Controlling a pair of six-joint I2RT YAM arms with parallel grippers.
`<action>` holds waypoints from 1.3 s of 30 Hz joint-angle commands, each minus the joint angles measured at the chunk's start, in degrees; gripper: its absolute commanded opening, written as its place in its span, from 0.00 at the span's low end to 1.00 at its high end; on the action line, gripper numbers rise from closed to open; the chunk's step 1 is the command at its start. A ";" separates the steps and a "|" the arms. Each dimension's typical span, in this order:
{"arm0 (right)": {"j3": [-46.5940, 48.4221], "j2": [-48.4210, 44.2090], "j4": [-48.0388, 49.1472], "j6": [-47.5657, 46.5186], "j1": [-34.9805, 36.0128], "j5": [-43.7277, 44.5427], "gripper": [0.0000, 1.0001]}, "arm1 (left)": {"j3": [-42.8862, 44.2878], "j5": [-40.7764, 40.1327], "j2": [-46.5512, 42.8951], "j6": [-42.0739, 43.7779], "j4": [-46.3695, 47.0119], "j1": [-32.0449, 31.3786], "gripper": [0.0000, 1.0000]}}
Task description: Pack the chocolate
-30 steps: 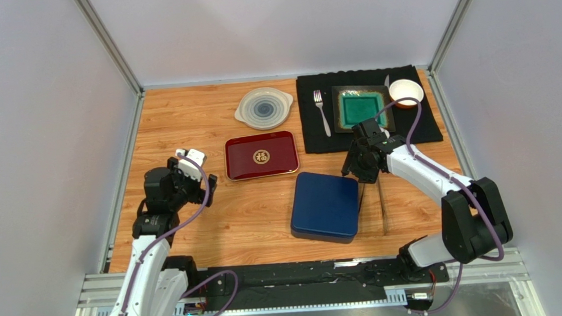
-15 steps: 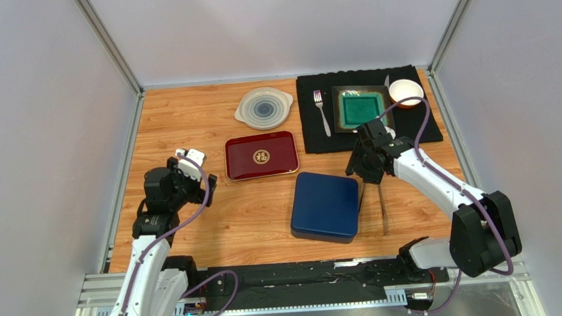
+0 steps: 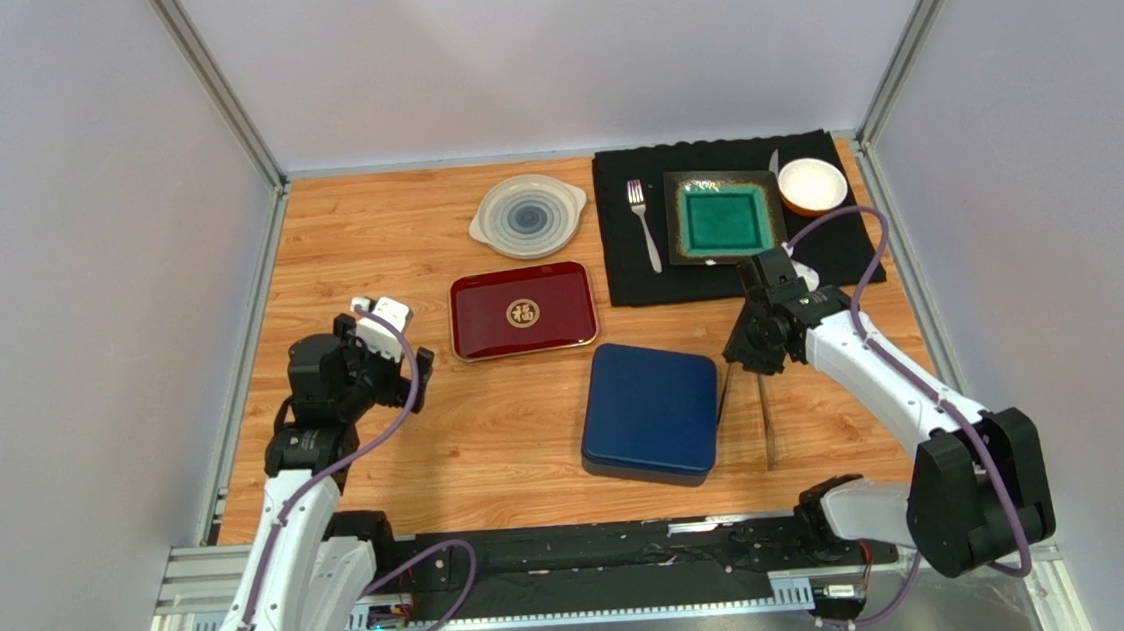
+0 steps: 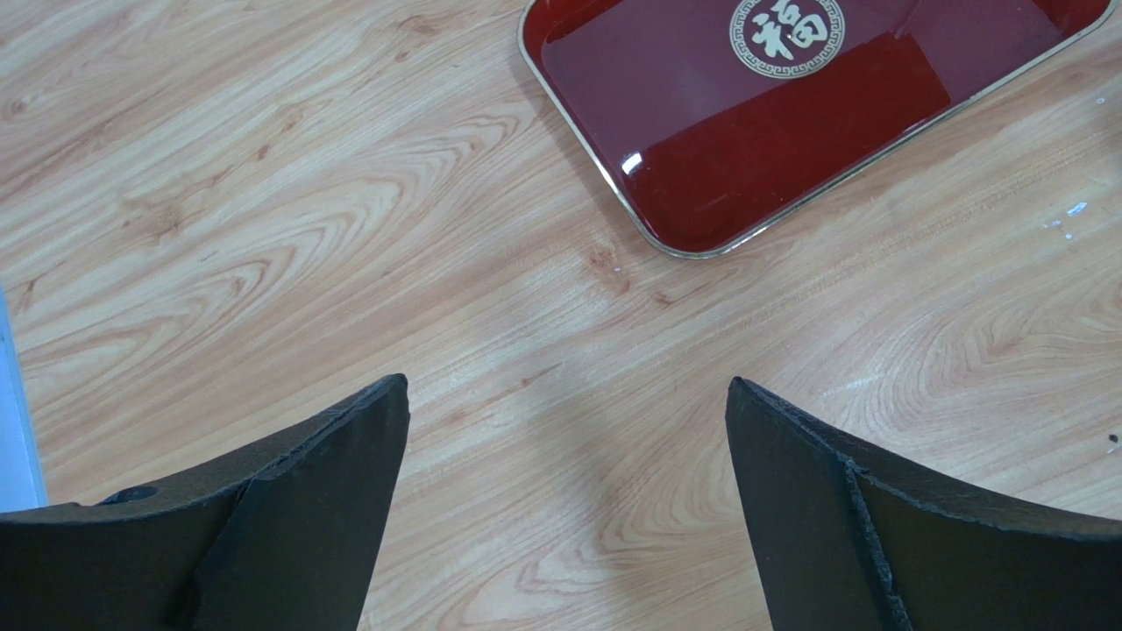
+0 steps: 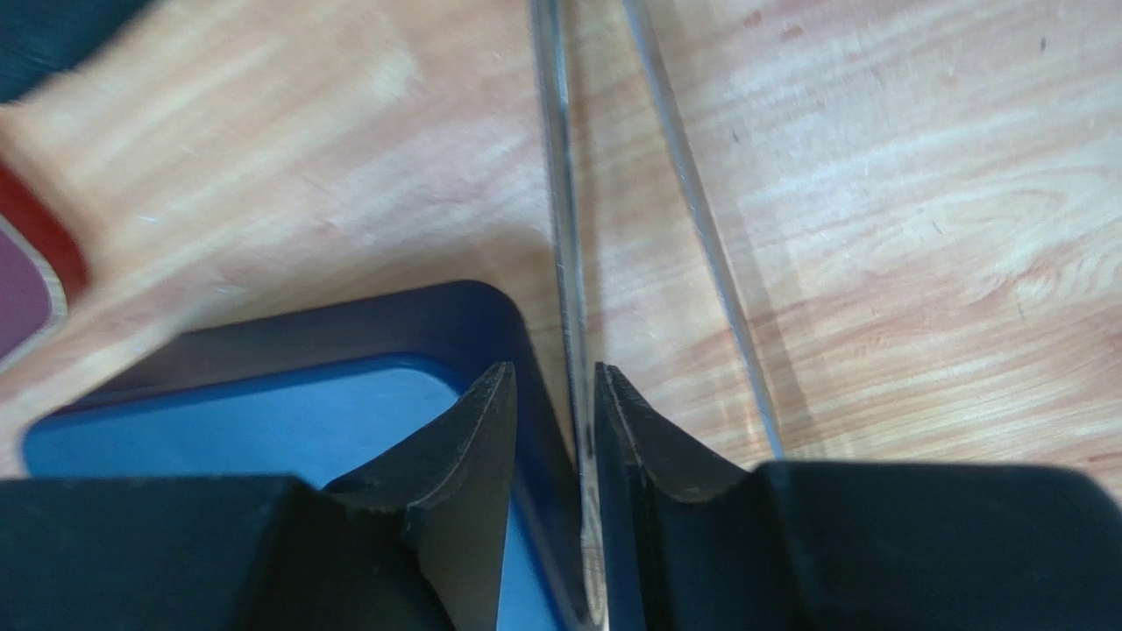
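No chocolate shows in any view. A closed blue box [image 3: 651,411] lies near the table's middle, and its corner [image 5: 264,421] fills the lower left of the right wrist view. Thin metal tongs [image 3: 765,420] lie on the wood just right of the box. My right gripper [image 3: 756,346] hangs over their far end. Its jaws [image 5: 553,375] stand narrowly apart around the tongs' left arm [image 5: 560,197], which rests against the right finger. A gap remains on the left side, and the other arm lies outside the jaws. My left gripper [image 3: 402,343] stands wide open [image 4: 566,395] over bare wood, holding nothing.
A red lacquer tray [image 3: 523,311] with a gold emblem lies left of the box, also in the left wrist view [image 4: 790,118]. Behind it sits a translucent round lid [image 3: 527,213]. A black mat [image 3: 850,255] at the back right carries a fork [image 3: 644,226], a green plate [image 3: 726,217] and a white bowl [image 3: 811,183].
My right gripper has moved right and slightly nearer, from the box's far right corner to over the tongs, and its jaws have narrowed. The left arm has not moved.
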 commanded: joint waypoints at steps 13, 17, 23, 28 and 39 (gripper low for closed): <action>-7.27 -1.24 7.01 4.63 4.22 -3.18 0.30 | 0.84 -0.54 -0.08 0.34 -0.27 -0.33 0.99; -5.08 2.10 7.71 5.24 6.42 -3.00 0.30 | 0.75 -1.24 0.00 0.60 -0.36 -0.33 0.99; -3.31 4.04 8.33 6.56 9.06 -2.56 0.30 | 0.48 -1.86 0.09 0.86 -0.18 -0.33 0.99; -1.30 4.39 9.38 7.35 11.25 -2.91 0.31 | 0.48 -2.29 0.62 0.69 0.08 -0.24 0.99; 4.07 2.02 1.49 4.54 12.84 1.65 0.35 | 0.48 -3.09 1.05 -0.01 -0.18 0.37 0.99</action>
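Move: The closed blue chocolate box has its middle about 15 cm left of the right hand, 5 cm back and 5 cm below, standing slightly skewed. Metal tongs lie beside its right side, roughly 1 cm left of the hand, 4 cm back and 8 cm lower. The red tray is some 32 cm left and 10 cm ahead, also 8 cm lower. From the left hand, the box is about 31 cm right, 7 cm back and 10 cm down. Right hand goes back and down 4 cm, then left 7 cm, rising forward again, pushing the box's right side. ##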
